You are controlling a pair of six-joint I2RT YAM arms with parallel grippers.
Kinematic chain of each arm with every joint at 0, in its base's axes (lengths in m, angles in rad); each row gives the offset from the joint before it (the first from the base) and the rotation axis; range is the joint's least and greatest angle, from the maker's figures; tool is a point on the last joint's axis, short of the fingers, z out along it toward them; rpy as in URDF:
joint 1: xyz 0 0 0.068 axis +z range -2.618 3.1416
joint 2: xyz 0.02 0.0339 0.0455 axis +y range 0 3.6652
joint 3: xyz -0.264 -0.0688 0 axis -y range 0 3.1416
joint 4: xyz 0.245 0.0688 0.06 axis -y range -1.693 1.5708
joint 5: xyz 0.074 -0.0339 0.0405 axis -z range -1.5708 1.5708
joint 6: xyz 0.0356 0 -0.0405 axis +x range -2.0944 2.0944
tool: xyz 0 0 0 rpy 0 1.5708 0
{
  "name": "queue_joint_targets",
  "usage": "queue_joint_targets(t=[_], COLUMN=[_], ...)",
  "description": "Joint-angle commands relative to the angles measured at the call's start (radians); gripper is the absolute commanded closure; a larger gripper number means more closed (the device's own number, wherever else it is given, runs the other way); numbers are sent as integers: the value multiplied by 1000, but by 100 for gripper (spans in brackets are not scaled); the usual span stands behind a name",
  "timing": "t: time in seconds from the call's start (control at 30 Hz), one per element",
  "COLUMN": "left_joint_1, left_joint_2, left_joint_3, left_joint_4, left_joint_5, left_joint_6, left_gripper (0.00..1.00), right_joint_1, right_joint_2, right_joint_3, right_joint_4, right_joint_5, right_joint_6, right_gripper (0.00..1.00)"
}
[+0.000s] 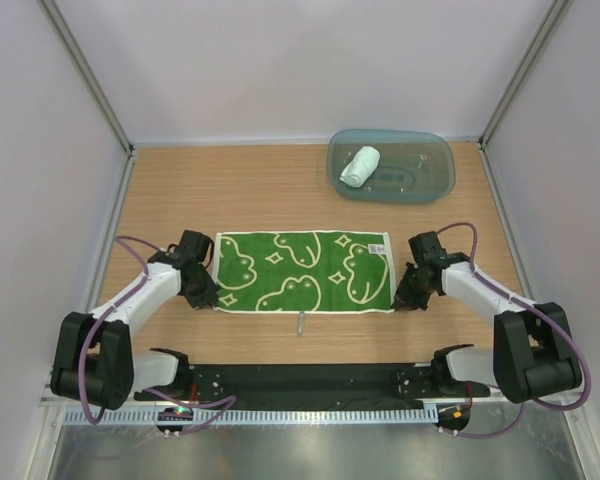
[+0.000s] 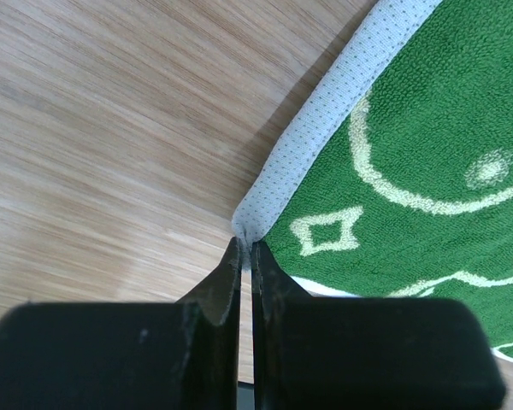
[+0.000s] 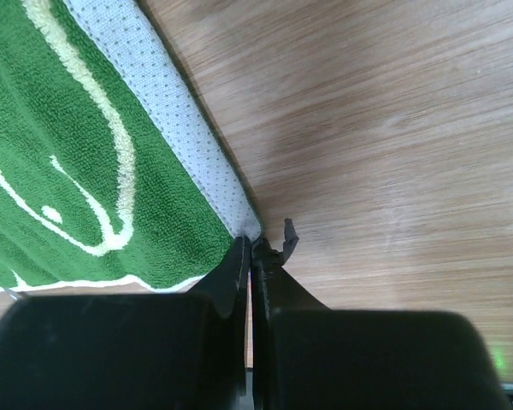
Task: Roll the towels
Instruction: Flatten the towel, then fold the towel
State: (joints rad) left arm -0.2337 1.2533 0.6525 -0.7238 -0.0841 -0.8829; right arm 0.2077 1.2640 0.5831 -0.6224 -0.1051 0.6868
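A green towel [image 1: 302, 272] with pale line drawings and white edging lies spread flat on the wooden table. My left gripper [image 1: 208, 298] is at its near-left corner. The left wrist view shows the jaws shut on the white edging [image 2: 299, 154], with my left gripper [image 2: 246, 243] pinching the very tip. My right gripper [image 1: 398, 300] is at the near-right corner. In the right wrist view my right gripper [image 3: 255, 243] is shut on the corner of the same green towel [image 3: 68, 154]. A second, pale mint-white towel [image 1: 359, 166] lies rolled up in the tray.
A translucent teal tray [image 1: 435, 185] sits at the back right of the table. A small grey tag [image 1: 300, 322] pokes out from the green towel's near edge. White walls enclose the table on the left, the right and at the back.
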Motion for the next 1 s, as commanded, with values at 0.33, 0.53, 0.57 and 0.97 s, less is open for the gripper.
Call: queue_joint_targets(t=[0.33,0.53,0.57,0.97], left_joint_1=[-1,-3,-1,40], left_joint_2=[-144,-204,-209,-83], left_joint_3=[87,117,128,337], left_joint_4=[-130,-193,-198,-244], left_joint_5=[29,35,34,49], left_joint_6=[-16,-16,-16,65], left_gripper=[100,100,100,100], right_joint_1=[2,2,4,2], right_joint_2=[-250,-293,-291,-72], right_joint_3=[33,81,90,320], right_joint_4=[-143,-194,-188,-132], right_joint_5=[15,-5,-8,2], right_joint_6=[51,57,59,3], right_gripper=[99,99,99,99])
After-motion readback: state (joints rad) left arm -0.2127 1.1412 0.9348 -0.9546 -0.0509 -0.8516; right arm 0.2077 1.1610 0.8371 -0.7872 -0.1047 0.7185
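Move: Both hands already pinch the green towel by its near corners, just above the table. Its middle lies about 6 cm ahead and 16 cm to the right of the left hand, and 6 cm ahead and 15 cm to the left of the right hand. From the right hand, the white label is roughly 10 cm ahead and 3 cm left; the tray is some 26 cm straight ahead. The pale tag is 3 cm back, 16 cm left. Upward together go both hands, raising the towel's two near corners about 9 cm off the table. They rise nearly straight at first, then the last part also swings forward towards the far edge, some 3 cm on the left and 4 cm on the right. The fingers stay shut on the corners and tilt slightly forward, about 10 degrees. ##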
